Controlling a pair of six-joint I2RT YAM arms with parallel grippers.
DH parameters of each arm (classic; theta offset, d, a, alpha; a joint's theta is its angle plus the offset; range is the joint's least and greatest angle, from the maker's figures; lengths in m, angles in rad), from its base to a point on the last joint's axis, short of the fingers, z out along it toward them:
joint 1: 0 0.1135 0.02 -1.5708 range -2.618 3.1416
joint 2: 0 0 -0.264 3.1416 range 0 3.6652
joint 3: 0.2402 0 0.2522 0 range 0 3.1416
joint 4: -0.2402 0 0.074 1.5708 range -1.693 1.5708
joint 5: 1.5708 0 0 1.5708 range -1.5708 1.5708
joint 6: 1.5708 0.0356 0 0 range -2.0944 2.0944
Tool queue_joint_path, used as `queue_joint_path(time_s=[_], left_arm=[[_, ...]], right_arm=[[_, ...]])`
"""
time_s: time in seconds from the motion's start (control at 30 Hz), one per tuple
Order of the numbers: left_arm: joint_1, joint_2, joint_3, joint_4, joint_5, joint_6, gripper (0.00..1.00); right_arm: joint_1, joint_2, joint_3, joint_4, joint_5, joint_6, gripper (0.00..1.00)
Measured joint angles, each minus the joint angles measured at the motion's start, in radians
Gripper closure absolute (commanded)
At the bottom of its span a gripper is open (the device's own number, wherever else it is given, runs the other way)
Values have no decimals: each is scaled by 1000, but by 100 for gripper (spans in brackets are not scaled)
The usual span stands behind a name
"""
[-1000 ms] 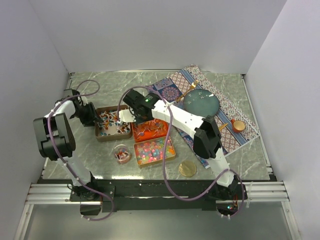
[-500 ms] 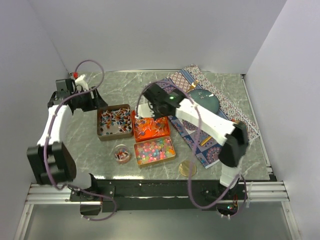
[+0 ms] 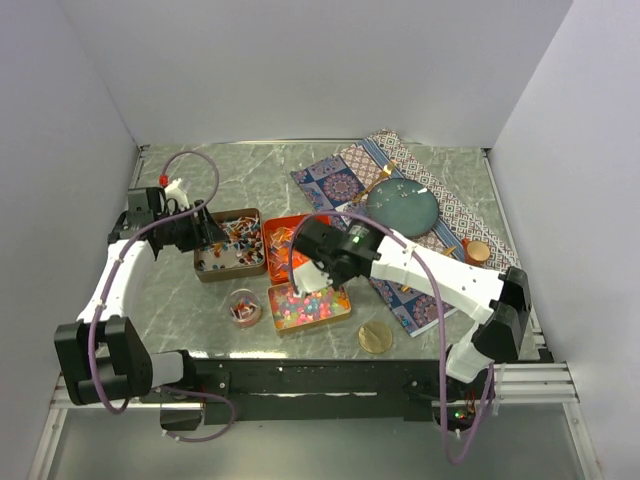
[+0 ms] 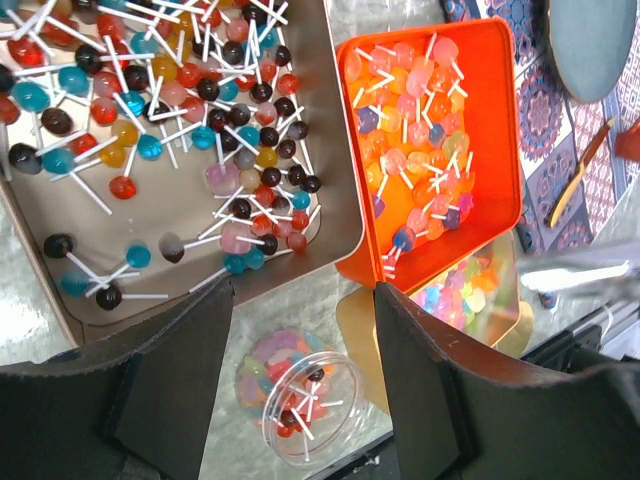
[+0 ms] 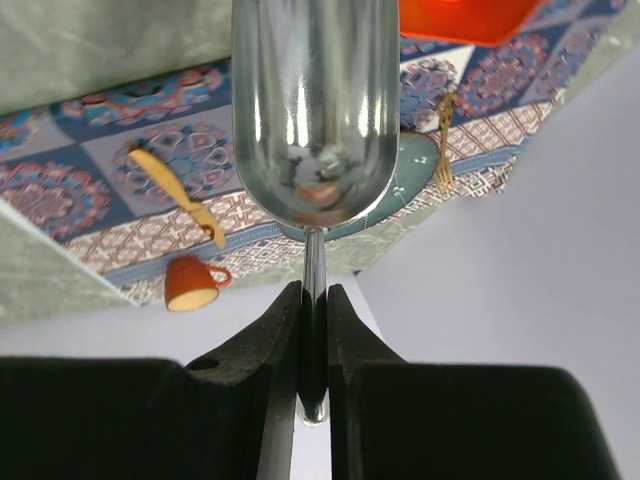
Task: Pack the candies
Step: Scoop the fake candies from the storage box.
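Observation:
The candies lie in three open tins: mixed lollipops in the brown tin, orange and pink ones in the orange tin, bead-like jellies in the gold tin. A clear round jar holds a few jellies and lollipops. My left gripper hangs open and empty at the brown tin's left end, with the jar showing below its fingers. Between the orange and gold tins, my right gripper is shut on the handle of a metal scoop. No candy shows in its bowl.
A round gold lid lies near the front edge. A patterned mat at the back right carries a dark plate, an orange cup, a gold knife and a fork. White walls close in three sides.
My right arm has swung the scoop from over the brown tin toward the front, near the gold tin. The left gripper has opened wider and shifted to the brown tin's left end.

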Motion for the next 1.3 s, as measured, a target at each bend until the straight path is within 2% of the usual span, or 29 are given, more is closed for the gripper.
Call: queue_joint_path(time_s=[0.27, 0.5, 1.0, 1.3], left_arm=[[1, -129, -63, 19, -19, -49, 35], [1, -185, -86, 27, -34, -66, 35], [-5, -189, -91, 46, -33, -92, 35], [-6, -189, -104, 70, -33, -104, 35]], right_arm=[[113, 27, -20, -30, 32, 11, 100], [159, 102, -34, -35, 56, 23, 100], [170, 175, -115, -56, 127, 55, 100], [174, 295, -14, -123, 166, 111, 100]])
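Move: The box of gummy candies lies about 7 cm back and 4 cm left of the right hand, which already holds the empty scoop, and some 18 cm below it. From the same hand, the orange tray is roughly 5 cm ahead and 7 cm left, the clear storage jar 8 cm back and 19 cm left, and the round lid 14 cm back and 10 cm right. From the left hand, the gummy candies are about 15 cm back and 18 cm right. Back by 3–4 cm and a little left at first, then mainly down, the right hand lowers the scoop some 7 cm towards the gummy candies, still gripping its handle. On the way the wrist rolls about 25 degrees, its left side dropping. The left hand, empty and open, eases 2 cm back and 2 cm up beside the lollipop box. ##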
